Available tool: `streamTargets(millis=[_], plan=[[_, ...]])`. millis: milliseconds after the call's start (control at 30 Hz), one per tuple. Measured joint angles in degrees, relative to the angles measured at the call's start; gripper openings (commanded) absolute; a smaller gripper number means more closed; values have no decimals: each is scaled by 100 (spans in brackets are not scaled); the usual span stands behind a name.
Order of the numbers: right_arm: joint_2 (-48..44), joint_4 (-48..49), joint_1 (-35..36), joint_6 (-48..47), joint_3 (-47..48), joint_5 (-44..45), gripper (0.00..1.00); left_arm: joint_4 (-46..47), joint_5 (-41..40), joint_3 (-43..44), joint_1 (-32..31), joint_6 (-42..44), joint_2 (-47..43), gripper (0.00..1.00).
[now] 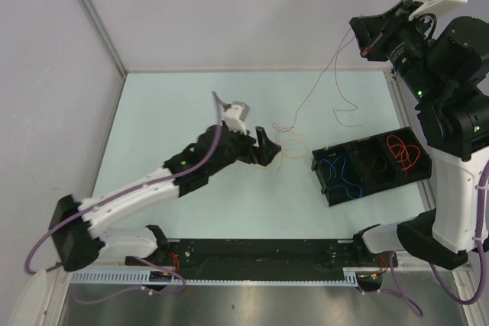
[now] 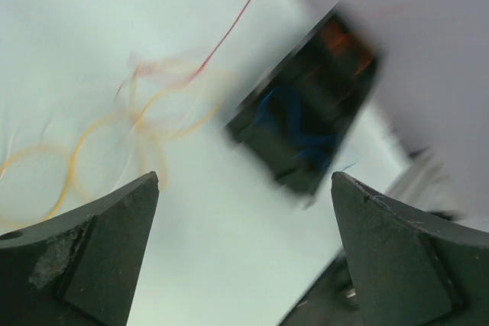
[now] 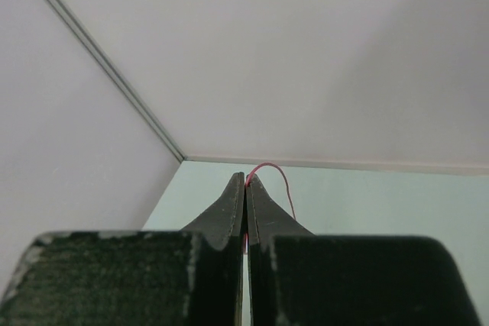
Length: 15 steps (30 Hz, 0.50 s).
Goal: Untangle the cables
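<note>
A loose tangle of orange and pale cables (image 1: 286, 145) lies mid-table; in the left wrist view the same orange loops (image 2: 114, 129) sit ahead and to the left. My left gripper (image 1: 269, 147) hovers just left of the tangle, open (image 2: 244, 181), with nothing between its fingers (image 2: 99, 250). A thin red cable (image 1: 325, 74) rises from the tangle to my right gripper (image 1: 359, 42), which is held high at the back right. That gripper (image 3: 246, 177) is shut on the red cable (image 3: 280, 179), which arcs out of its tips.
A black divided tray (image 1: 319, 164) stands right of the tangle. It holds a blue cable (image 1: 341, 173), a dark one (image 1: 374, 166) and an orange-red one (image 1: 402, 153). The tray (image 2: 306, 124) shows blurred in the left wrist view. White walls enclose the back and left.
</note>
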Motion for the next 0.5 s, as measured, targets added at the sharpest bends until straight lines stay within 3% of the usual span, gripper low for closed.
streamTargets(millis=[100, 233, 500], plan=[[-247, 20, -85, -15, -450, 48, 0, -332, -72, -122, -37, 297, 1021, 100], [-378, 22, -269, -15, -822, 33, 0, -400, -162, -254, -90, 562, 1567, 100], [-409, 28, -704, 11, -1169, -269, 0, 684, -424, -332, -164, 898, 2280, 100]])
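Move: The left hand, empty and open, has the orange cable loops about 11 cm ahead, 5 cm to its right and roughly 29 cm below. From it, the black tray's middle is some 6 cm ahead and 37 cm right. The right hand holds the red cable high up; from it the orange loops lie about 5 cm ahead, 12 cm left and 60 cm below, and the tray 1 cm ahead and 20 cm right. Left hand, open, sinks some 16 cm towards the orange loops; right lowers its still-pinched red cable about 5 cm. ##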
